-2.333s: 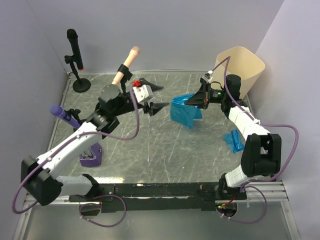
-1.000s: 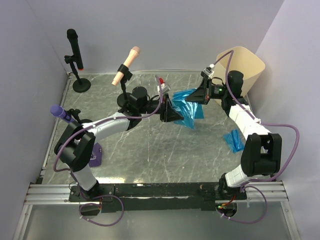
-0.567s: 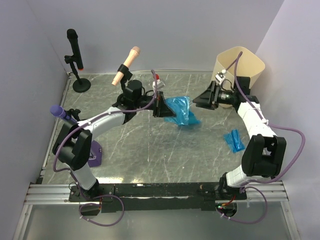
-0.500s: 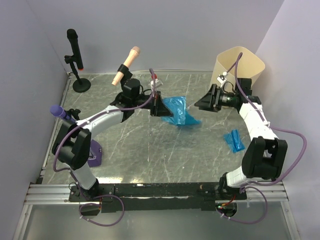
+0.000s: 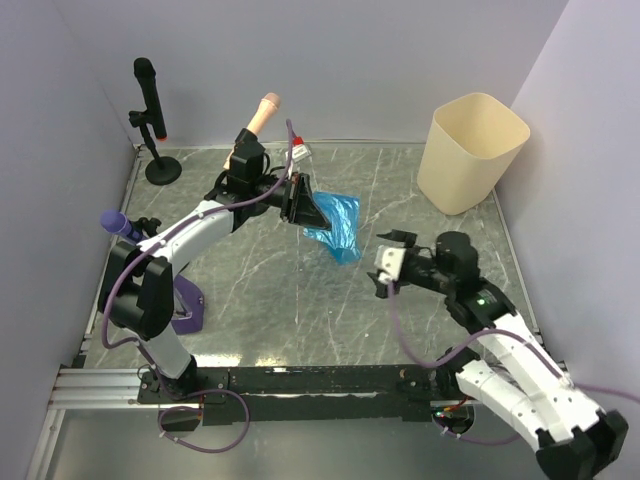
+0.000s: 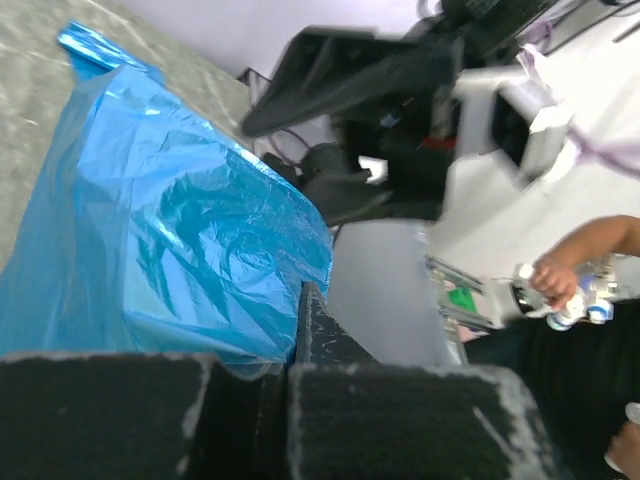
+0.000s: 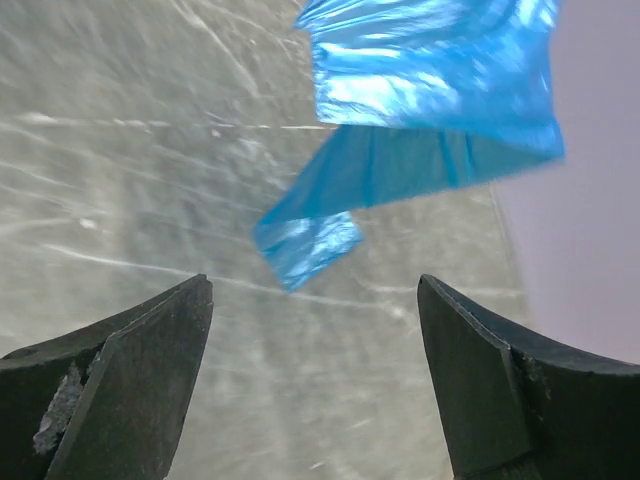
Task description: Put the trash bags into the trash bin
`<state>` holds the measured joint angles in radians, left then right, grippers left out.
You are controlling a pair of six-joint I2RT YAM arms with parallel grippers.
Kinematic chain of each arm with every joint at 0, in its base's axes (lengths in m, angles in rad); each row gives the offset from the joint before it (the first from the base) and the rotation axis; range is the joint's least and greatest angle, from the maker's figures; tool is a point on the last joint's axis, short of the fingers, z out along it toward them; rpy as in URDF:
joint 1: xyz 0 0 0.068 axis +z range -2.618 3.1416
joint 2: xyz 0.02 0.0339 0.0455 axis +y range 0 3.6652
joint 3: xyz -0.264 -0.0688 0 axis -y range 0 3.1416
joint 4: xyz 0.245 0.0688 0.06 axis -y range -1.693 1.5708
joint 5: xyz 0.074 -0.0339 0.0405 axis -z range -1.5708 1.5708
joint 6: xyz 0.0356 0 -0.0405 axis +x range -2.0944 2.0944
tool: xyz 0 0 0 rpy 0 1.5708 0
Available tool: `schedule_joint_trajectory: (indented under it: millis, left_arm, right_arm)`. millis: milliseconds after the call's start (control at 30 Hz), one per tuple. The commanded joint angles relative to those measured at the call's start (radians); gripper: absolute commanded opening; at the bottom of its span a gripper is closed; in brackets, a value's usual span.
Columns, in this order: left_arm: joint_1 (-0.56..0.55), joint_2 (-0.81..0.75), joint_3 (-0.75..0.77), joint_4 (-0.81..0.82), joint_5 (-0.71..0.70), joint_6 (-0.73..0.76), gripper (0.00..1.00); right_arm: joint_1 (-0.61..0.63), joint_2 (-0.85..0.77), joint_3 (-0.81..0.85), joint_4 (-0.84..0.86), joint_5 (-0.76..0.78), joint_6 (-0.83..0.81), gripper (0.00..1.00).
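Note:
A crumpled blue trash bag (image 5: 335,224) hangs above the middle of the table from my left gripper (image 5: 310,208), which is shut on its upper edge. The left wrist view shows the blue trash bag (image 6: 160,240) bunched against the closed left gripper (image 6: 292,340). My right gripper (image 5: 382,266) stands open and empty, well above the table just right of the middle, apart from the bag. In the right wrist view the trash bag (image 7: 430,90) hangs beyond the open right gripper (image 7: 315,300). The cream trash bin (image 5: 470,150) stands upright at the back right corner.
A black microphone (image 5: 150,100) on a stand is at the back left. A peach microphone (image 5: 258,115) stands behind the left arm. A purple microphone (image 5: 125,225) and its purple base (image 5: 185,310) sit at the left edge. Walls close in both sides.
The right gripper opened, let go of the bag and drew back toward the front. The left gripper shut on the bag and lowered it a little.

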<state>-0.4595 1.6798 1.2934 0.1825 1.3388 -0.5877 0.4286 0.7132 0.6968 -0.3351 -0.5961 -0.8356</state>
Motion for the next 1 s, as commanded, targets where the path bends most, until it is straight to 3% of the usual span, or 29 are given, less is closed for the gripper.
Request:
schedule_joint_trajectory:
  millis: [0, 300, 733, 967]
  left_arm:
    - [0.004, -0.020, 0.024, 0.099, 0.089, -0.101, 0.00]
    - [0.004, -0.017, 0.010, 0.124, 0.074, -0.129, 0.01]
    - [0.004, -0.009, 0.006, 0.163, 0.072, -0.161, 0.01]
    - [0.002, -0.011, 0.010, 0.140, 0.083, -0.138, 0.01]
  right_arm:
    - [0.116, 0.026, -0.054, 0.209, 0.183, -0.295, 0.89]
    - [0.262, 0.080, -0.086, 0.496, 0.377, -0.399, 0.84]
    - [0.275, 0.094, -0.069, 0.510, 0.256, -0.537, 0.80]
    - [0.286, 0.112, -0.054, 0.435, 0.167, -0.632, 0.59]
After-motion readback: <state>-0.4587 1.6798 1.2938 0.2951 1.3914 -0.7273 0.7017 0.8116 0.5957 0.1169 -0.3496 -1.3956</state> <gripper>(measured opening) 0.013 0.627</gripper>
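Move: Hanging from the left hand's shut fingers, the held trash bag has its middle about 9 cm to the left of the open right hand and 5 cm ahead, at roughly its height. From the left hand that bag is some 6 cm below, 3 cm to the right and 2 cm ahead. The trash bin stands roughly 25 cm ahead of the right hand, 22 cm to its right and 10 cm lower; a second trash bag lies on the table about 25 cm to its right, 4 cm ahead and 22 cm down. Reaching left about 5 cm towards the hanging bag's near edge, the right hand dips briefly, then climbs to end some 4 cm higher and a little farther forward. Its wrist rolls about 40 degrees, bringing the fingers one above the other, and they start closing around the edge, still well open. The left hand keeps its pinch, easing up slightly. ##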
